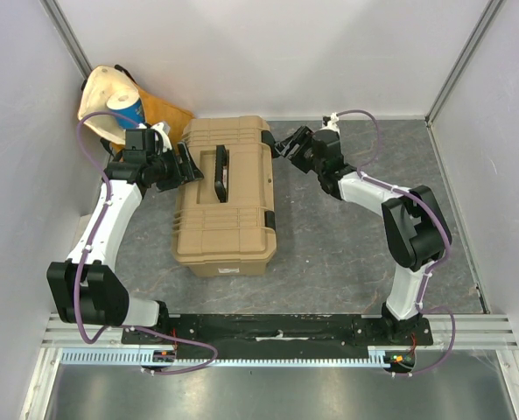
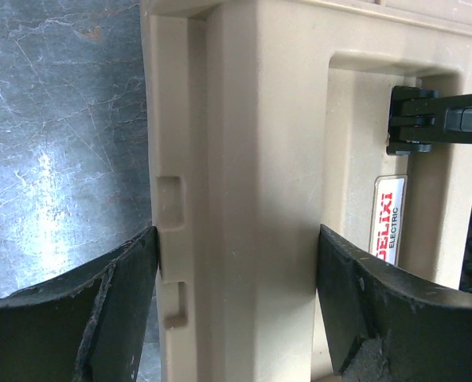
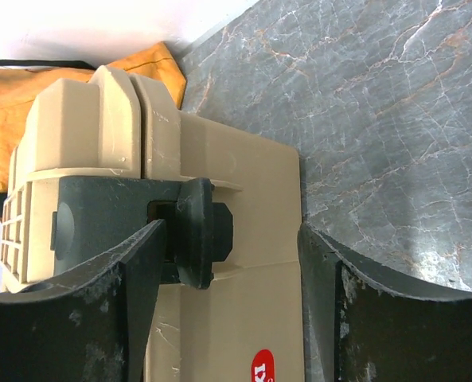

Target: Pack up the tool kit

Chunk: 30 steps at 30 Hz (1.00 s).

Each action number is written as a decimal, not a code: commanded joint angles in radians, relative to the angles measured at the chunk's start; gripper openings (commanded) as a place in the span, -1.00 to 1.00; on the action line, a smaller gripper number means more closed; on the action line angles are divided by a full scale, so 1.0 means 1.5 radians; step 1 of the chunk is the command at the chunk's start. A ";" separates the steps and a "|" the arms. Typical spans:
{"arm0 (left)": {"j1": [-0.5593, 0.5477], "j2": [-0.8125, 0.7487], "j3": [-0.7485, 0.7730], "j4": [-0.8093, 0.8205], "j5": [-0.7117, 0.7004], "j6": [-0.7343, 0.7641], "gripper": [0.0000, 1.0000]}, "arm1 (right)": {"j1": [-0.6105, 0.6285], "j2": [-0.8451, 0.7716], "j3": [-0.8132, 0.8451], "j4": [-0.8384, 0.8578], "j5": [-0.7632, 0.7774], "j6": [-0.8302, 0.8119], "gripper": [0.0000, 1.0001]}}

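The tan toolbox point(image 1: 228, 206) lies shut left of the middle of the table, its black handle point(image 1: 221, 173) upright on the lid. My left gripper point(image 1: 189, 164) is open at the box's far left edge. In the left wrist view its jaws point(image 2: 237, 302) straddle the lid's left ridge point(image 2: 259, 159), with the handle's end point(image 2: 450, 119) to the right. My right gripper point(image 1: 281, 146) is open at the far right corner. In the right wrist view its jaws point(image 3: 232, 302) straddle the box's side point(image 3: 251, 199), next to a black latch point(image 3: 196, 231). Hammer, screwdriver, yellow-handled tool and knife are out of view.
A yellow-cream cloth bag point(image 1: 110, 101) with a blue item lies in the far left corner, behind my left arm; its orange cloth shows in the right wrist view point(image 3: 76, 87). White walls close in the grey marbled table point(image 1: 347, 245) on three sides.
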 commanded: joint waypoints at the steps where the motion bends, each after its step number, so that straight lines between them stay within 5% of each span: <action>1: -0.022 0.033 -0.018 0.061 0.069 0.002 0.57 | 0.080 -0.014 0.033 -0.106 -0.112 -0.042 0.47; 16: -0.022 0.036 -0.010 0.061 0.056 0.012 0.57 | 0.080 0.002 0.037 -0.221 -0.033 -0.114 0.16; 24: -0.022 0.013 0.069 0.057 -0.003 0.021 0.61 | 0.064 -0.070 0.249 -0.461 0.152 -0.291 0.04; 30: -0.017 0.035 0.152 0.055 -0.039 0.035 0.67 | 0.053 -0.016 0.402 -0.622 0.209 -0.370 -0.49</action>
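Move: The far latch of the toolbox, its flap standing out from the front wall, lies right at the open right fingers: roughly 1 cm ahead, 2 cm to the left and 1 cm below that hand. The near latch is about 15 cm back and 2 cm left of the right hand, the carry handle some 13 cm left, 5 cm back and 2 cm higher. From the left hand the far latch is about 18 cm right, 4 cm ahead and 3 cm below. The far latch's flap is left behind by the right hand, which first sinks and draws back about a centimetre, then climbs quickly to some 7 cm above its start, ending slightly back. It rolls about 30 degrees, left side dropping, while its fingers close to under half their gap. The left hand waits wide open at the lid's left rim, then starts up and forward by a couple of centimetres. ##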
